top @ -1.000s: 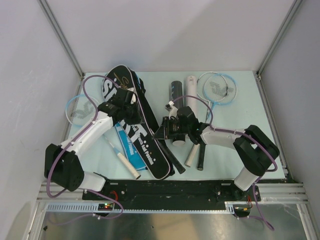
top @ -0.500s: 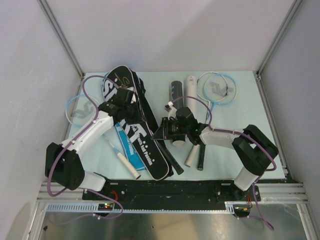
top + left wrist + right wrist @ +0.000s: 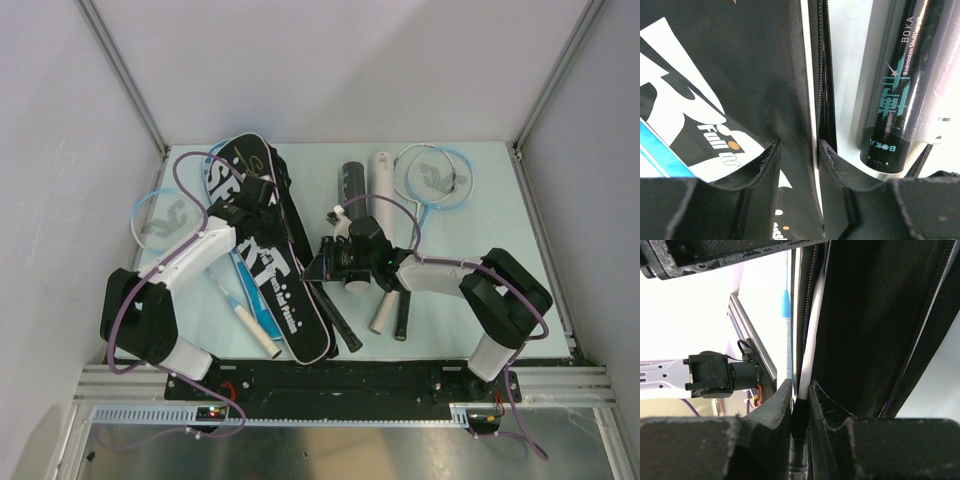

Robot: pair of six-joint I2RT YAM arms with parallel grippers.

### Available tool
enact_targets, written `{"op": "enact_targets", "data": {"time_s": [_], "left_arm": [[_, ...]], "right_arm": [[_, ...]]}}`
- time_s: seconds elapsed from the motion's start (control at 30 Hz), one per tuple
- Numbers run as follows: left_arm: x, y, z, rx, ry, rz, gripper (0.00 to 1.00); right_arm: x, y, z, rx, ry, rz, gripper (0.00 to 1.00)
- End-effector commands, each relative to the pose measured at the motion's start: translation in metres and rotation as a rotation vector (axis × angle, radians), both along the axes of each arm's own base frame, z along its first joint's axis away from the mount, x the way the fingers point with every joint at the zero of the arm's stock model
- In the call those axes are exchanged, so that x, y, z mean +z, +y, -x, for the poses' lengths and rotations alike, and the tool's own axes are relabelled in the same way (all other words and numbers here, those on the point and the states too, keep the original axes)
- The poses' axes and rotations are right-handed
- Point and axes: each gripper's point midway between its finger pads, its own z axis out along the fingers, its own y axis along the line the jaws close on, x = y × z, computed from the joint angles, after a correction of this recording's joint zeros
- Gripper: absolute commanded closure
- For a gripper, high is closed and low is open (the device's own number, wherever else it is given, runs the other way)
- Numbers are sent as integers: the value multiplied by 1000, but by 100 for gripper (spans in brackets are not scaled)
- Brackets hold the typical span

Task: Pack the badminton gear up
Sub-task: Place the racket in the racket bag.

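Observation:
The black "SPORT" cover [image 3: 280, 290] lies diagonally left of centre, over a blue cover [image 3: 246, 282]. My left gripper [image 3: 262, 190] [image 3: 799, 145] is at its far part, open, with its fingers on either side of the cover's [image 3: 740, 75] white-piped zipper edge. My right gripper [image 3: 322, 265] [image 3: 800, 387] is shut on a racket where its white shaft [image 3: 812, 350] meets the black handle [image 3: 345, 325], right at the cover's [image 3: 865, 315] right edge. The handle runs forward along that edge. A black tube [image 3: 351, 183] [image 3: 895, 100] and a white tube [image 3: 381, 175] lie side by side behind.
A blue-rimmed racket head [image 3: 435, 175] lies at the back right. A white handle [image 3: 380, 315] and a black handle [image 3: 401, 318] lie under the right forearm. Another racket lies at the left, head [image 3: 163, 215] by the wall, white handle [image 3: 258, 338] near the front rail.
The black cover has swung, its near end shifting left. My left gripper came down a little. My right gripper moved slightly left, keeping its hold on the racket.

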Motion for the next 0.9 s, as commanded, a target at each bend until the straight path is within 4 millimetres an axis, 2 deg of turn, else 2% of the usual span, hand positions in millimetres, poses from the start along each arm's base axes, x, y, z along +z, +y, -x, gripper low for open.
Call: {"op": "enact_targets", "data": {"time_s": [0.0,0.07,0.13,0.27,0.3,0.47,0.67,0.87], "left_arm": [[20,-8,-18,8,-80,28,60],[21,-9,-18,4,-85,29,60],[21,-9,-18,1,-84,31,68],[25,-13,-14,-9,-85,53,93],[27,-14,-13,-15,-85,64,97],[39,-22,0,-70,-84,123,100],[34,-18,15,-166,-75,85,100],[37,-11,21,-216,-89,44,100]], "right_arm": [[25,13,-4,23,-99,-89,100],[25,14,-3,26,-97,-90,100],[23,15,-3,26,-94,-90,100],[22,14,-6,11,-75,-91,100],[22,14,-6,7,-69,-93,100],[27,10,-12,-22,-52,-101,100],[36,0,-13,-52,-78,-88,96],[27,-15,-12,-88,-85,-42,81]]}}
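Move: The racket bag's right-hand edge already stands between the left hand's half-open fingers, about 1 cm below its hand point. The black tube lies some 22 cm to that hand's right and 5 cm ahead. The right hand still grips the racket; the bag edge it works at is roughly 12 cm ahead and 6 cm to its left, level, with the black tube about 17 cm ahead and 17 cm to its right. Left fingers shut on the bag's edge, then draw it up and back 1–2 cm; right keeps the racket. ##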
